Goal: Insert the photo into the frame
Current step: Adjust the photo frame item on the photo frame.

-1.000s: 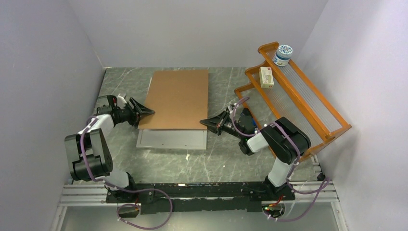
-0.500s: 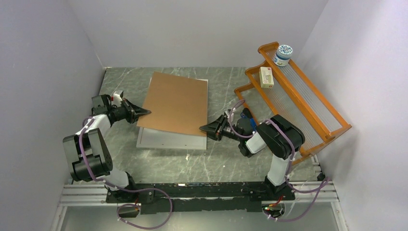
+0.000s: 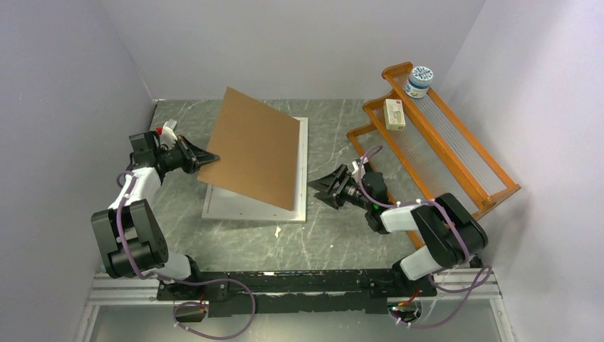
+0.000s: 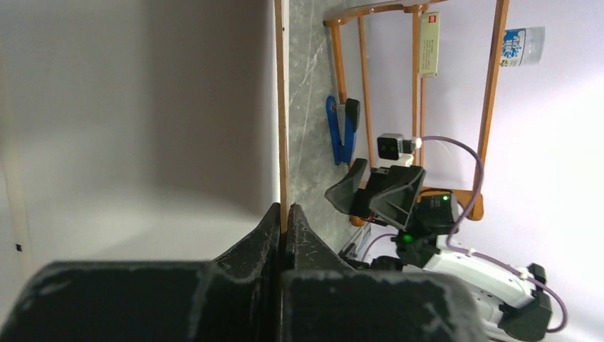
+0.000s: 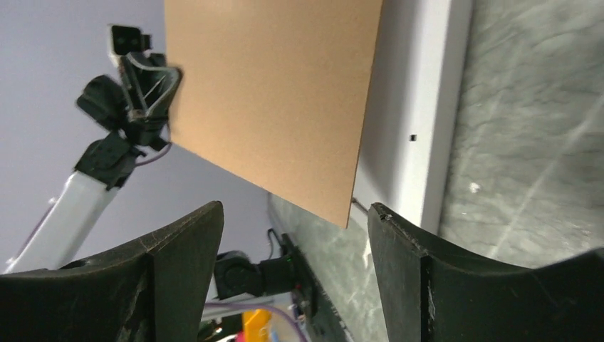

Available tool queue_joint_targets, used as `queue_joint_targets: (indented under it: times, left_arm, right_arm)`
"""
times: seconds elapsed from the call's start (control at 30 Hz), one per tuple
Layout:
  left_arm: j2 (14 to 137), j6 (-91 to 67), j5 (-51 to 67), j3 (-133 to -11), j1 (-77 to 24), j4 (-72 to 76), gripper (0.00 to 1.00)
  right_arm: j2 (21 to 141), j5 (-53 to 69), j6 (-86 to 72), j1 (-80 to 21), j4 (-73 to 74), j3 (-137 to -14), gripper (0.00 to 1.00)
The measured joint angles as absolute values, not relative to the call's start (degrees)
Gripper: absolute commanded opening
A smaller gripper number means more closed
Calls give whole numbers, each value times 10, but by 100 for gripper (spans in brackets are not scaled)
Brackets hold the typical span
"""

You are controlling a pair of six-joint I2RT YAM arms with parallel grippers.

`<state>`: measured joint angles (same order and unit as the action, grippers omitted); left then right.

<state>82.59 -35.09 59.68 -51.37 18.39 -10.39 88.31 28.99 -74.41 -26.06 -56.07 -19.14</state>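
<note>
The frame [image 3: 242, 209] lies flat in the middle of the table, its pale rim [image 5: 420, 107] showing beside the board. A plain brown backing board [image 3: 253, 153] slants above it, left edge high, right corner low near the frame's right rim. My left gripper [image 3: 214, 158] is shut on the board's left edge; in the left wrist view the thin brown edge [image 4: 280, 107] runs into the closed gripper [image 4: 285, 210]. My right gripper [image 3: 317, 189] stands open just right of the frame, touching nothing, and the board [image 5: 278, 92] hangs beyond the right gripper [image 5: 295, 208]. The photo is hidden.
An orange wooden rack [image 3: 441, 142] stands at the right, with a small white jar [image 3: 419, 80] and a small box [image 3: 394, 114] on its far end. A blue stapler-like object [image 4: 344, 132] lies under the rack. Grey walls close in on three sides.
My left gripper shut on the board's left edge and lifted it, tilting the board. My right gripper let go, opened and drew back to the right.
</note>
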Motion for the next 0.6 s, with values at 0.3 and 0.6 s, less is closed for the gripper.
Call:
queue_joint_targets:
  times: [0.3,0.6]
  left_arm:
    - [807,-379,591,-449,183,3,3]
    - [827,-434,584,-417,146,136,2]
  right_arm:
    - [813,213,-630,-261,-328,-246,60]
    - [864,175,-613,-261,-225,-288,43]
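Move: The left hand still pinches the tilted backing board by its raised left edge; the board's middle is about 9 cm to its right, 2 cm ahead and 6 cm lower. The photo frame's middle lies roughly 9 cm right, 2 cm back and 13 cm below. For the empty right hand, the near end of the frame's right rim is some 4 cm left, 7 cm back and 8 cm down, and the board's near right corner about 7 cm left, 4 cm back and 7 cm down. Down first of all: the right hand sinks about 6 cm beside the frame's right rim, easing a little to the right and forward, rolling its left side down some 20 degrees while the fingers close from wide to about half open on nothing. The left hand keeps its pinch on the board, dips about 1 cm, then carries it some 2 cm right towards the frame's right rim, fingers tipping up slightly. ##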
